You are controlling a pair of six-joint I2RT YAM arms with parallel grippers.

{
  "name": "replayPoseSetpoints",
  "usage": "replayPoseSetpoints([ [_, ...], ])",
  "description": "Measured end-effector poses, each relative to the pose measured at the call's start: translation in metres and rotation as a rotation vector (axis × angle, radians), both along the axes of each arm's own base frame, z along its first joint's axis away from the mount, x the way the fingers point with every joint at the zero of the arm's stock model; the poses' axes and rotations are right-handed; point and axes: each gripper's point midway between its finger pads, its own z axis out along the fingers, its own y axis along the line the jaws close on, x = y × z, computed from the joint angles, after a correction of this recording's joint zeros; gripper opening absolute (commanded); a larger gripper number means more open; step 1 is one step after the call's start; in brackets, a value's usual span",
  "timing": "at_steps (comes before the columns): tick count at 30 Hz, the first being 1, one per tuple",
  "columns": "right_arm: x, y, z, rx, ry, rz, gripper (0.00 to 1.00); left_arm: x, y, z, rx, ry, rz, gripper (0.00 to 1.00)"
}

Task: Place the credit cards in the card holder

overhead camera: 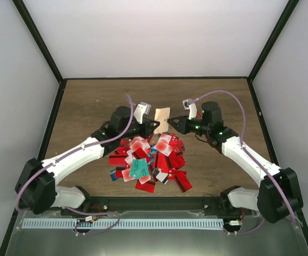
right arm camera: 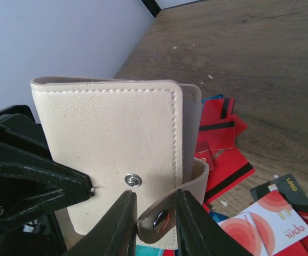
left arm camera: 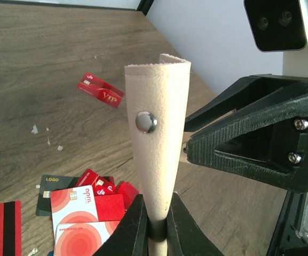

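The beige card holder [overhead camera: 162, 118] hangs upright over the pile of credit cards [overhead camera: 148, 160], which are mostly red with a teal one on top. My left gripper [left arm camera: 156, 224] is shut on the holder's left edge. My right gripper [right arm camera: 155, 218] comes from the opposite side. Its fingers are closing on the loose snap strap [right arm camera: 164, 216] that curls off the holder's front [right arm camera: 111, 144]. The snap stud on that front face is uncovered. In the top view the two grippers, left [overhead camera: 152, 127] and right [overhead camera: 171, 124], meet at the holder.
One red card [left arm camera: 100, 90] lies apart from the pile on the wooden table [overhead camera: 89, 106]. Red and white cards [right arm camera: 223, 144] spread under and in front of the grippers. White walls and a black frame close in the table.
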Motion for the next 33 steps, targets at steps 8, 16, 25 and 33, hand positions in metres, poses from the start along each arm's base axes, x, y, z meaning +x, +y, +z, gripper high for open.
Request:
replayPoseSetpoints([
  [8, 0.014, -0.004, -0.025, -0.067, 0.037, -0.048, 0.01, 0.018, -0.005, -0.014, 0.014, 0.03, 0.008, 0.04],
  [16, 0.041, -0.004, -0.047, -0.112, 0.089, -0.091, 0.01, 0.053, -0.008, -0.037, 0.006, 0.098, 0.007, 0.12],
  [25, 0.065, 0.002, -0.087, -0.136, 0.202, -0.078, 0.01, 0.104, 0.004, -0.088, 0.002, 0.227, 0.028, 0.31],
  [33, 0.076, 0.011, -0.121, -0.128, 0.302, -0.025, 0.01, 0.126, 0.007, -0.145, 0.094, 0.313, 0.035, 0.66],
])
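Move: The card holder stands between the hands. The left fingers pinch its edge, with its middle about 3 cm right, 2 cm ahead and 1 cm above them; from the right hand it is some 2 cm left, 1 cm ahead and 1 cm up, its loose flap between those fingers. On the table about 22 cm below, the card pile centres 3 cm back and 4 cm left of the left hand, and the VIP card lies 22 cm ahead and 17 cm right of that hand. Down and forward together, both hands carry the card holder lower over the far side of the pile, the left sinking about 14 cm and reaching some 12 cm out, the right making a shorter reach, while both tip nose-down. The right fingers first finish closing and pinch the holder's flap; then the left fingers open to about half and let go of the edge, staying around it. ##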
